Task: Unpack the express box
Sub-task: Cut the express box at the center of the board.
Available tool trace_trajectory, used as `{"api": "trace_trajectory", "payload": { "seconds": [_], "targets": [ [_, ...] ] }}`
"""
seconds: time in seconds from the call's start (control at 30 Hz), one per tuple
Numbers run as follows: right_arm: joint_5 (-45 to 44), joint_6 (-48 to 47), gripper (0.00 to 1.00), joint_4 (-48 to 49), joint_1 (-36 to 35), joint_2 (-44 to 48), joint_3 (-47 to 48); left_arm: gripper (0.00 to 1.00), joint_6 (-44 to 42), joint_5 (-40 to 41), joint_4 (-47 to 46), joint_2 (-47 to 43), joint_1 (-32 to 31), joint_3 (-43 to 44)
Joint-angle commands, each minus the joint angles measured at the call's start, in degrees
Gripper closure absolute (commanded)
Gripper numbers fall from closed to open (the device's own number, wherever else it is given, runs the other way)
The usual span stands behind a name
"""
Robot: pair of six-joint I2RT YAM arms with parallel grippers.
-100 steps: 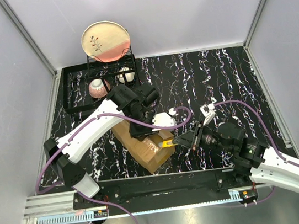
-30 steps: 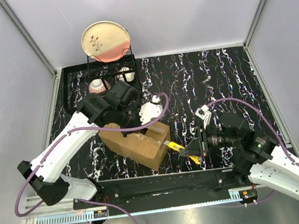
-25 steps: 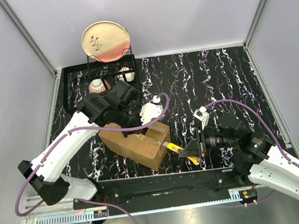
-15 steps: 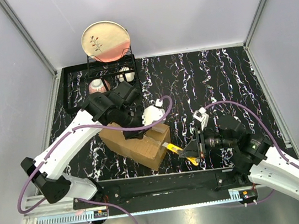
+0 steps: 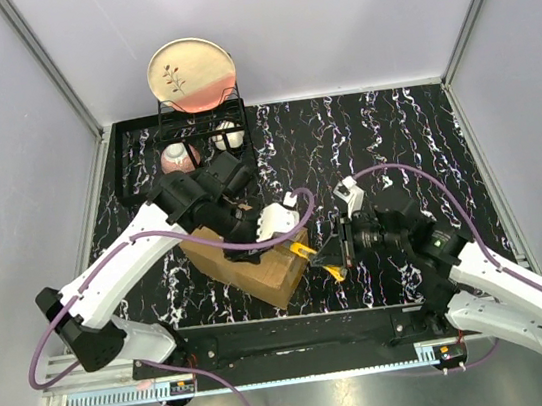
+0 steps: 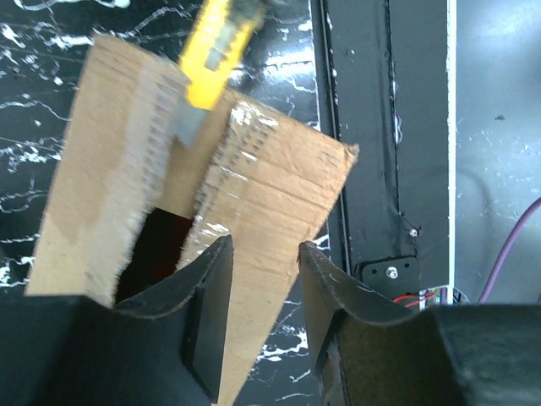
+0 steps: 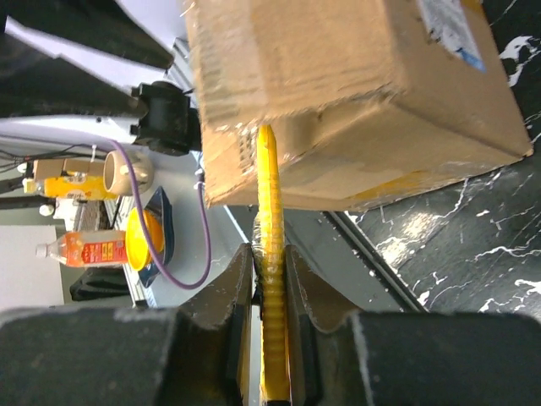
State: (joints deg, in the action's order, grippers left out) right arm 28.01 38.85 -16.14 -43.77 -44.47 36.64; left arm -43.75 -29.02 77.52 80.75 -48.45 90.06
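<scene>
The express box (image 5: 244, 264) is a brown cardboard carton lying slantwise near the table's front edge. Its top seam is slit, and a dark gap shows between the flaps (image 6: 152, 245). My left gripper (image 5: 260, 245) hovers over the box top, open, with the right flap (image 6: 279, 194) showing behind the gap between its fingers (image 6: 211, 288). My right gripper (image 5: 337, 257) is shut on a yellow utility knife (image 7: 270, 203). The knife's tip meets the box's near right end (image 7: 338, 93), and its blade lies in the seam (image 6: 190, 127).
A black dish rack (image 5: 150, 164) at the back left holds a pink-and-cream plate (image 5: 191, 73) and two small bowls (image 5: 177, 160). A black rail (image 5: 299, 332) runs along the front edge just in front of the box. Grey walls close in both sides.
My left gripper's jaws have parted and it has risen slightly over the box top. The right arm has turned a little, keeping the knife at the box's end.
</scene>
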Motion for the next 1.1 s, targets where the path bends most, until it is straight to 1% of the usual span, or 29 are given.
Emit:
{"api": "trace_trajectory", "payload": {
  "seconds": [0.0,0.13,0.2,0.3,0.47,0.5,0.53,0.57,0.6,0.63,0.8,0.87,0.93,1.07],
  "targets": [
    [-0.4,-2.9,1.00,2.9,2.2,-2.7,4.3,0.59,-1.4,3.5,3.9,-5.7,-0.5,-5.4],
    [-1.3,-3.0,1.00,3.6,3.7,-4.0,6.2,0.58,-2.0,5.7,1.7,-7.9,-0.6,-9.9],
    [-1.9,-1.9,1.00,5.8,4.1,-3.3,6.2,0.57,-2.0,7.3,-0.2,-8.7,-0.7,-12.5],
    [-1.7,0.8,1.00,10.2,4.6,-2.5,5.5,0.57,-2.7,9.6,-2.4,-9.6,-0.7,-13.9],
    [-3.7,5.2,1.00,14.9,4.5,-1.9,2.2,0.55,-3.6,10.5,-4.6,-10.7,-1.0,-15.4],
    [-3.9,5.8,1.00,15.0,4.5,-1.7,1.0,0.42,-4.1,10.6,-4.7,-10.8,-1.1,-15.4],
    [-4.2,6.1,1.00,15.1,4.6,-1.6,0.4,0.33,-4.7,10.6,-4.8,-10.9,-1.1,-15.1],
    [-4.4,6.3,1.00,15.4,4.5,-1.5,-0.3,0.21,-5.3,10.4,-4.7,-11.1,-1.1,-14.7],
    [-4.5,6.8,1.00,15.5,4.6,-1.4,-1.3,0.07,-6.3,10.0,-4.8,-11.1,-1.1,-13.3],
    [-4.7,7.0,1.00,15.6,4.6,-1.3,-1.7,0.02,-6.8,9.9,-4.7,-11.1,-1.1,-12.5],
    [-5.0,7.9,1.00,15.6,4.5,-1.1,-3.0,0.01,-11.3,9.1,-1.5,-7.4,-1.1,-8.0],
    [-4.8,8.0,1.00,15.5,4.6,-0.3,-3.1,0.01,-11.4,8.8,0.3,-5.3,-1.1,-6.1],
    [-4.8,8.2,1.00,17.7,4.5,0.7,-3.6,0.01,-11.5,8.8,0.9,-3.8,-1.1,-5.4],
    [-3.8,8.1,1.00,18.2,4.6,2.9,-2.5,0.01,-10.2,9.8,-0.8,-2.3,-1.1,-5.9]
  ]
}}
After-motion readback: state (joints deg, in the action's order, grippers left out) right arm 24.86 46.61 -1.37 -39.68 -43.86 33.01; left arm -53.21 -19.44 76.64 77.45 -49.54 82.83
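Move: The express box lies open between the hands. Its near top flap has its middle some 4 cm left of the left hand, about 1 cm back and 4 cm below; the dark opening is roughly 5 cm ahead and 6 cm down. For the right hand, which already grips the cutter, the far flap's right end lies about 6 cm ahead and 10 cm left, near its own height. The cutter's blade is some 4 cm ahead and 9 cm left of that hand. The far flap's right end is where the right hand works the cutter: keeping its grip, it carries the blade about 4 cm forward, lifts it and then eases part-way down, turning roughly 10 degrees clockwise with the blade end tipping up. Meanwhile the left hand shifts about 5 cm left and sinks as much towards the near flap, opens wide with its fingers to either side of it, and creeps back right and forward. ##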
